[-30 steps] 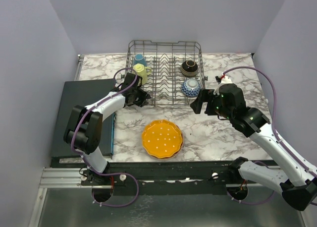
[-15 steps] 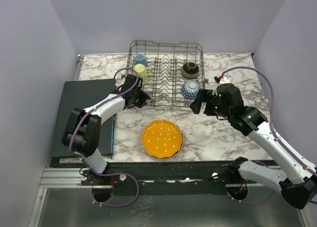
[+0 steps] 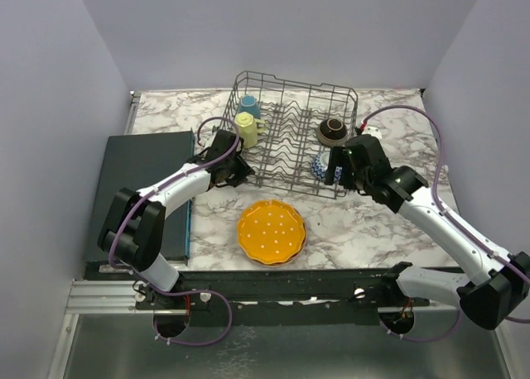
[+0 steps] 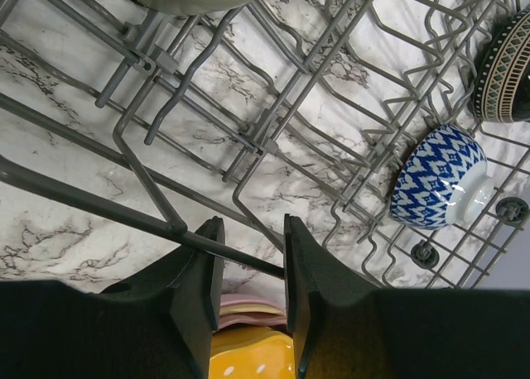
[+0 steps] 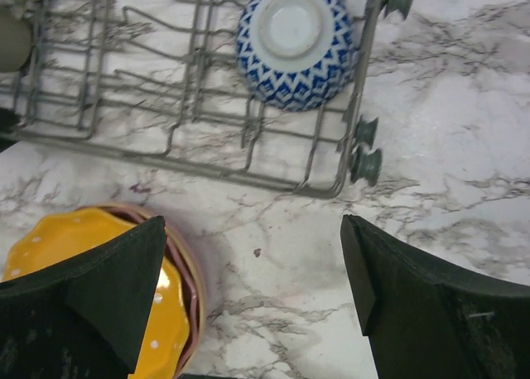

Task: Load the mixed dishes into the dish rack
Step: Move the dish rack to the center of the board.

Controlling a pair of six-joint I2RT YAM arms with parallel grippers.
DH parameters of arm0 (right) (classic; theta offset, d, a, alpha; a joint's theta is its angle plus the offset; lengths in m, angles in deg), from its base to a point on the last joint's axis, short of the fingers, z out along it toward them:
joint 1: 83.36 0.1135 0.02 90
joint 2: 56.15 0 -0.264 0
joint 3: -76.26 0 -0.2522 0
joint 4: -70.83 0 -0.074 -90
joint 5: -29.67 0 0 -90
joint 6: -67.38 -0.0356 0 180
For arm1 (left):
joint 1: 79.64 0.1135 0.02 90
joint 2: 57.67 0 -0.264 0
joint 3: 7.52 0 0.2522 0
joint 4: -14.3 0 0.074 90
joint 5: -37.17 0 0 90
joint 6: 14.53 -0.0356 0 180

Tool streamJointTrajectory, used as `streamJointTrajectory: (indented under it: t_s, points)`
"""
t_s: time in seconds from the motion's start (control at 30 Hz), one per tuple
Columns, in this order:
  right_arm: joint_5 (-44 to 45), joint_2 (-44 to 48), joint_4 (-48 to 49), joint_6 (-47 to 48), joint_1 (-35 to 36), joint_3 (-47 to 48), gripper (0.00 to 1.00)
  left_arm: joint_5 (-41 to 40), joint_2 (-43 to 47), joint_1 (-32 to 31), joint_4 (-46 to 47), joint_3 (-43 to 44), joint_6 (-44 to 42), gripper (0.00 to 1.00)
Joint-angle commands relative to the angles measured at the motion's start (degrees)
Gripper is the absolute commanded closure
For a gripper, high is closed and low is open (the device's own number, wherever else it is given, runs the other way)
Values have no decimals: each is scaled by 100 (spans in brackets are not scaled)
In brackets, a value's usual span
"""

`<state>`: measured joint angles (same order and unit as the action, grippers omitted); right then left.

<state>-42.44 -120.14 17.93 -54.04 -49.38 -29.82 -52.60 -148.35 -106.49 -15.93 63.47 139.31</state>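
Observation:
The grey wire dish rack (image 3: pixel 294 81) sits skewed on the marble at the back. It holds a blue mug (image 3: pixel 248 104), a yellow mug (image 3: pixel 247 129), a dark brown bowl (image 3: pixel 333 131) and a blue-patterned bowl (image 4: pixel 439 179). My left gripper (image 3: pixel 240 174) is shut on the rack's near-left rim wire (image 4: pixel 99 205), which crosses between its fingers. My right gripper (image 3: pixel 335 168) hangs open over bare marble by the rack's near-right corner, partly hiding the patterned bowl from above. An orange white-dotted scalloped plate (image 3: pixel 271 232) tops a stack of pinkish plates (image 5: pixel 192 288) in front.
A dark flat mat (image 3: pixel 137 189) lies at the left, beside my left arm. Purple cables loop over both arms. Grey walls close in the table on three sides. The rack's small round feet (image 5: pixel 364 160) rest on the marble near my right gripper.
The rack has shifted right and turned, held by my left gripper, which moved only a little. My right gripper has moved down toward the rack's near-right corner.

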Motion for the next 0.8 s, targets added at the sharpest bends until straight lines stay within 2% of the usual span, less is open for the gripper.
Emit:
streamJointTrajectory:
  t_s: [0.0,0.47,0.77]
  points:
    - [993,-421,-275,-76,-222,326,9,504,130,-417,-832,-84,-1757,100]
    - [558,-1323,404,135,-1472,612,23,21,-247,-264,-1375,655,-2158,100]
    - [182,-1575,714,42,-1697,555,29,-165,-649,-62,-1575,1242,-2440,100]
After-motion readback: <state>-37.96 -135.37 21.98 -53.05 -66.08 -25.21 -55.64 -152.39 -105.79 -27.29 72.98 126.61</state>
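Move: The left gripper already holds the rack's front rim near its left corner; the rack's middle lies about 14 cm ahead and 17 cm right of it, the green mug roughly 15 ahead and 3 right. The empty right gripper's goal, the rack's right rim, is some 11 cm ahead, 6 right and 10 below. From that gripper the blue bowl stands about 11 cm straight ahead, the yellow plate 12 back and 16 left. Carry the open right gripper roughly 9 cm right and 8 cm forward while sinking 4 cm, towards the rack's right rim, turning it some 20 degrees clockwise and narrowing the fingers partway without gripping. Keep the left grip on the front rim, easing slightly back, then about 2 cm left and a little forward, rolling its left side up and twisting clockwise to swing the rack. ##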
